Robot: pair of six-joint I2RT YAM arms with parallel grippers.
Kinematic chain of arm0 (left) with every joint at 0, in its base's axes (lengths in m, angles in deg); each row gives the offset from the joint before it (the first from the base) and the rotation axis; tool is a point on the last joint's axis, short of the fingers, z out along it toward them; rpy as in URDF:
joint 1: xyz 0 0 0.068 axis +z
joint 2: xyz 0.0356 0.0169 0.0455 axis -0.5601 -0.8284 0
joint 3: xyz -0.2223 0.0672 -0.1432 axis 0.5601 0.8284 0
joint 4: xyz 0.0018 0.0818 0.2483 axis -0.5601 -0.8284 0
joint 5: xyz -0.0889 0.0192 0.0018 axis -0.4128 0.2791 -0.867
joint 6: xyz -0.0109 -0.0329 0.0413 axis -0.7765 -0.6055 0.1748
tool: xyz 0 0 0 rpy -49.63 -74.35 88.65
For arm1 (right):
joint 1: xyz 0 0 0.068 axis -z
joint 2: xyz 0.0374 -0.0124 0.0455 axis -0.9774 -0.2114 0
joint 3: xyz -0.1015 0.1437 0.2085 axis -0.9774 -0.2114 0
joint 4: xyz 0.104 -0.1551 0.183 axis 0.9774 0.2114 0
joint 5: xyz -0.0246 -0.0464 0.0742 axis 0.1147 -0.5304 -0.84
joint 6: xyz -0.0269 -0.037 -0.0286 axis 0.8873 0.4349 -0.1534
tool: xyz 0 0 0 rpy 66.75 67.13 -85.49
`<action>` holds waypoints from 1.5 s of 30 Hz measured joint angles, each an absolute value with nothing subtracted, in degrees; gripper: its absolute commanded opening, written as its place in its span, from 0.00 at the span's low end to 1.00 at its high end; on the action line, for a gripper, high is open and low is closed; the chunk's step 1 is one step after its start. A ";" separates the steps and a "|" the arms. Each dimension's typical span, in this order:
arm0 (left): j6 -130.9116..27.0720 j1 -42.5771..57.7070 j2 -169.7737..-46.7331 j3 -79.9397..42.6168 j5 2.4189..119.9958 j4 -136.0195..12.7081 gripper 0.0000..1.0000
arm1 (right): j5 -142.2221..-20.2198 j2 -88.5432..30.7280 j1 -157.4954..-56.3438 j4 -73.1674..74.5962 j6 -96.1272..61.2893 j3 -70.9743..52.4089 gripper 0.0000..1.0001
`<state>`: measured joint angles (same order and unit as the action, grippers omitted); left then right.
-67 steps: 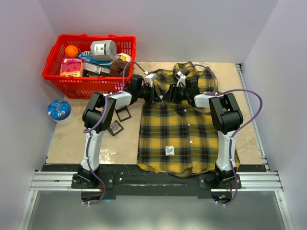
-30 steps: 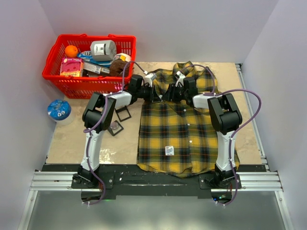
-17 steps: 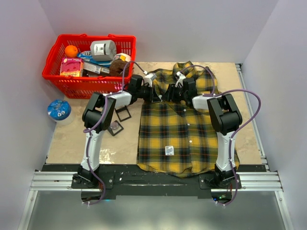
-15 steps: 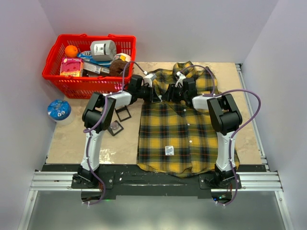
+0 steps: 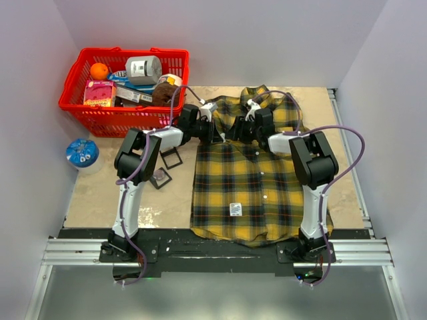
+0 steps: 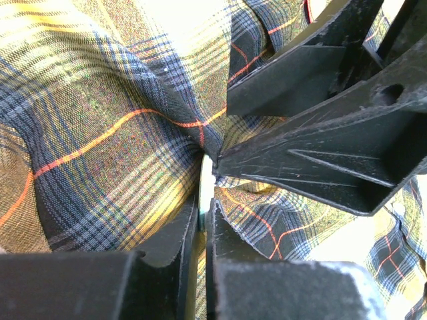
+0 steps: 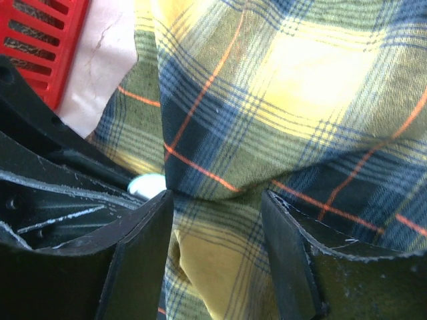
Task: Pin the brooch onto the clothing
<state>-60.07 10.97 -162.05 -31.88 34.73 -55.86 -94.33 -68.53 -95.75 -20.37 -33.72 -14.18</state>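
The clothing, a yellow-and-dark plaid shirt (image 5: 247, 187), lies flat on the table with its collar at the far side. Both grippers meet at its chest, just under the collar. My left gripper (image 5: 222, 133) (image 6: 203, 207) is shut on a thin pale disc, the brooch (image 6: 206, 177), seen edge-on and pressed into a fold of cloth (image 6: 120, 133). My right gripper (image 5: 233, 132) (image 7: 217, 200) faces it, jaws open astride a raised fold of the shirt (image 7: 300, 87). The brooch (image 7: 148, 185) shows as a pale spot beside my right gripper's left finger. From above the brooch is a small pale spot between the grippers' fingertips.
A red basket (image 5: 123, 83) (image 7: 40, 40) with an orange, a can and packets stands at the far left. A blue round object (image 5: 82, 153) lies by the left wall. Two small dark square frames (image 5: 167, 167) lie beside the shirt's left edge.
My right gripper has shifted slightly toward the left one and its jaws have widened a little. The left gripper stays shut on the brooch in the same place.
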 measured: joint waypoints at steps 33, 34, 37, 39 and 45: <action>-51.39 9.25 -140.18 -20.95 50.62 -58.28 0.87 | -90.60 -38.50 -95.75 -18.86 -33.48 -31.64 0.61; -50.78 9.09 -138.38 -20.64 51.69 -57.98 0.87 | -90.49 -37.04 -95.75 -18.47 -33.39 -32.03 0.61; -48.39 7.72 -134.27 -20.42 54.46 -57.78 0.87 | -89.63 -32.86 -95.75 -17.03 -32.89 -33.06 0.62; -47.24 6.19 -133.14 -20.01 55.47 -57.91 0.87 | -89.22 -30.24 -95.75 -16.37 -32.58 -34.13 0.62; -43.50 1.29 -128.29 -14.35 58.22 -62.22 0.89 | -86.57 -21.45 -95.75 -12.11 -31.03 -37.72 0.64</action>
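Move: The brooch is still pinched in the left fingertips, right at the left hand's point, against the shirt. From that hand, the nearest placket button is about 13 cm right and 6 cm back, and the nearer black frame some 17 cm left and 7 cm back, both about 3 cm lower. From the right hand, the brooch lies about 4 cm left and 2 cm back, about level. The left fingers open and let go of the brooch, then both hands rise some 15 cm and draw back. ##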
